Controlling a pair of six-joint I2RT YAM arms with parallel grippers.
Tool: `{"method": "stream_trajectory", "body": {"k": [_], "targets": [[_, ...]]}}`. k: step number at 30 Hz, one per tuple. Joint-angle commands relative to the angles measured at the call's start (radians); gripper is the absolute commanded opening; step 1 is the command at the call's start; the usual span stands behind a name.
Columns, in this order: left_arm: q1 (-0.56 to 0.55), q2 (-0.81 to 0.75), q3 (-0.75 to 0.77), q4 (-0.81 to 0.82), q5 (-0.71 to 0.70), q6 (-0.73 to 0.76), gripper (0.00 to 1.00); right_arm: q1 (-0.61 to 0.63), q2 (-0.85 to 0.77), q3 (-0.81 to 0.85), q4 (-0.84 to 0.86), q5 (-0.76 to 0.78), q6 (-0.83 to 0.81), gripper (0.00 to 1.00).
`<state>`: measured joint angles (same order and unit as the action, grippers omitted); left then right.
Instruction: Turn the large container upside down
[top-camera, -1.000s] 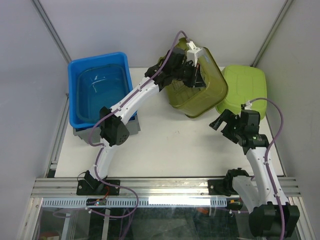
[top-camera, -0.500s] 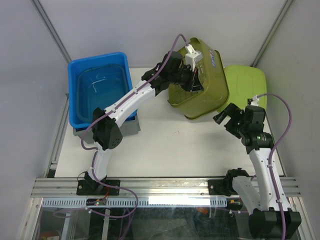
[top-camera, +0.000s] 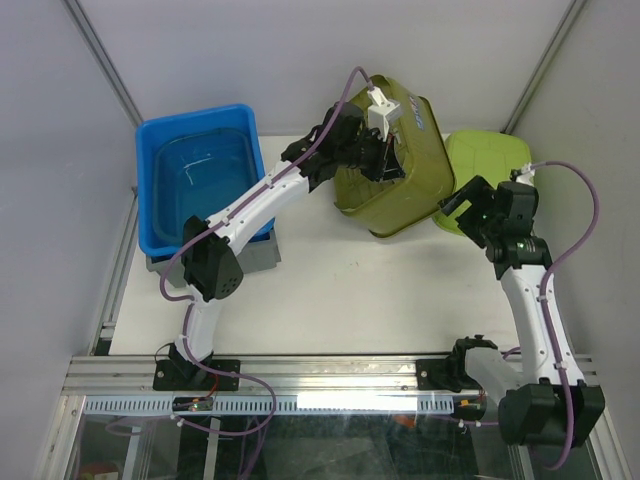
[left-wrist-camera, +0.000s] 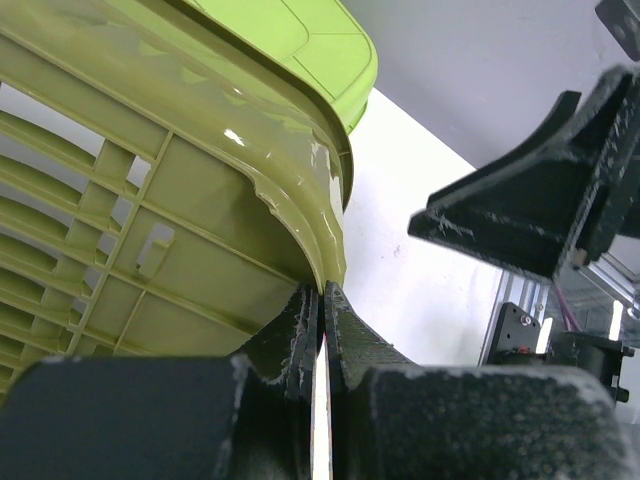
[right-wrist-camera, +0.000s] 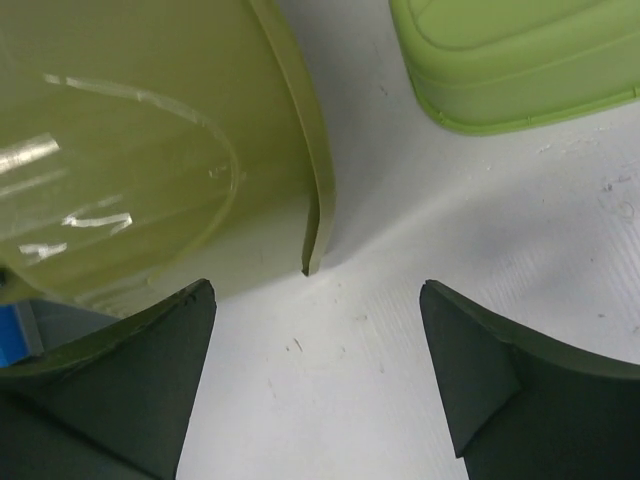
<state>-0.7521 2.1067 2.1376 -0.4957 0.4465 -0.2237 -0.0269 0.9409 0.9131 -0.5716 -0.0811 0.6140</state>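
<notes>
The large olive-green see-through container (top-camera: 405, 190) is tilted up on its near edge at the back of the table. My left gripper (top-camera: 385, 150) is shut on its upper rim; in the left wrist view the rim (left-wrist-camera: 330, 230) runs down between my closed fingertips (left-wrist-camera: 322, 297). My right gripper (top-camera: 460, 207) is open and empty just right of the container, above the table. In the right wrist view the container's corner (right-wrist-camera: 312, 255) sits ahead of the open gripper (right-wrist-camera: 315, 330), not touching it.
A lime-green lid (top-camera: 495, 165) lies flat at the back right, partly behind the container; it also shows in the right wrist view (right-wrist-camera: 500, 60). A blue tub (top-camera: 195, 185) sits on a grey box (top-camera: 265, 255) at the left.
My left gripper still holds up the container's rim, so it stays tilted. My right arm has moved away from me, up beside the container's right side.
</notes>
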Motion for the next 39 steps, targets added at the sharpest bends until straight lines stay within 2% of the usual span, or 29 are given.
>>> {"method": "stream_trajectory", "body": {"k": [1, 5, 13, 23, 30, 37, 39], "targets": [[0.011, 0.052, -0.076, -0.254, -0.077, 0.035, 0.00, -0.046, 0.040, 0.064, 0.159, 0.043, 0.081, 0.84], [0.012, 0.054, -0.075, -0.254, -0.075, 0.034, 0.00, -0.125, 0.101, 0.074, 0.248, -0.014, 0.142, 0.70], [0.014, 0.067, -0.064, -0.254, -0.072, 0.033, 0.00, -0.123, 0.278, 0.085, 0.382, -0.236, 0.175, 0.38], [0.018, 0.057, -0.051, -0.257, -0.076, 0.036, 0.00, -0.099, 0.355, -0.001, 0.460, -0.295, 0.179, 0.34], [0.032, 0.015, -0.038, -0.271, -0.102, 0.052, 0.00, -0.034, 0.431, -0.057, 0.521, -0.336, 0.198, 0.32], [0.032, 0.037, -0.048, -0.270, -0.049, 0.048, 0.00, -0.032, 0.397, -0.135, 0.551, -0.297, 0.217, 0.31], [0.026, 0.059, -0.044, -0.264, -0.012, 0.041, 0.00, -0.032, 0.383, -0.147, 0.536, -0.283, 0.210, 0.33]]}}
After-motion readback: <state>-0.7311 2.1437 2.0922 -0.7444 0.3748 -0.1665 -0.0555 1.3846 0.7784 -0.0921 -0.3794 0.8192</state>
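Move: My left hand pinches the edge round the large container's slotted bottom; the container leans with its right rim raised. Its landing place is centred about 11 cm ahead, 13 left and 18 below, with the blue tub some 45 cm left and 5 ahead. From my open right hand, the container's middle is roughly 16 cm ahead, 13 left and 8 below, and the bright green tub about 17 ahead, 9 right and 18 below. Keeping its pinch, my left hand waits while my right hand reaches about 9 cm forward past the container's near right corner, swinging briefly left and narrowing its wide-open fingers to about a third. Then both hands sink some 8 cm and drift left, my left wrist rolling about 15 degrees left side up to let the container's raised right side down, the right hand easing back a little. ##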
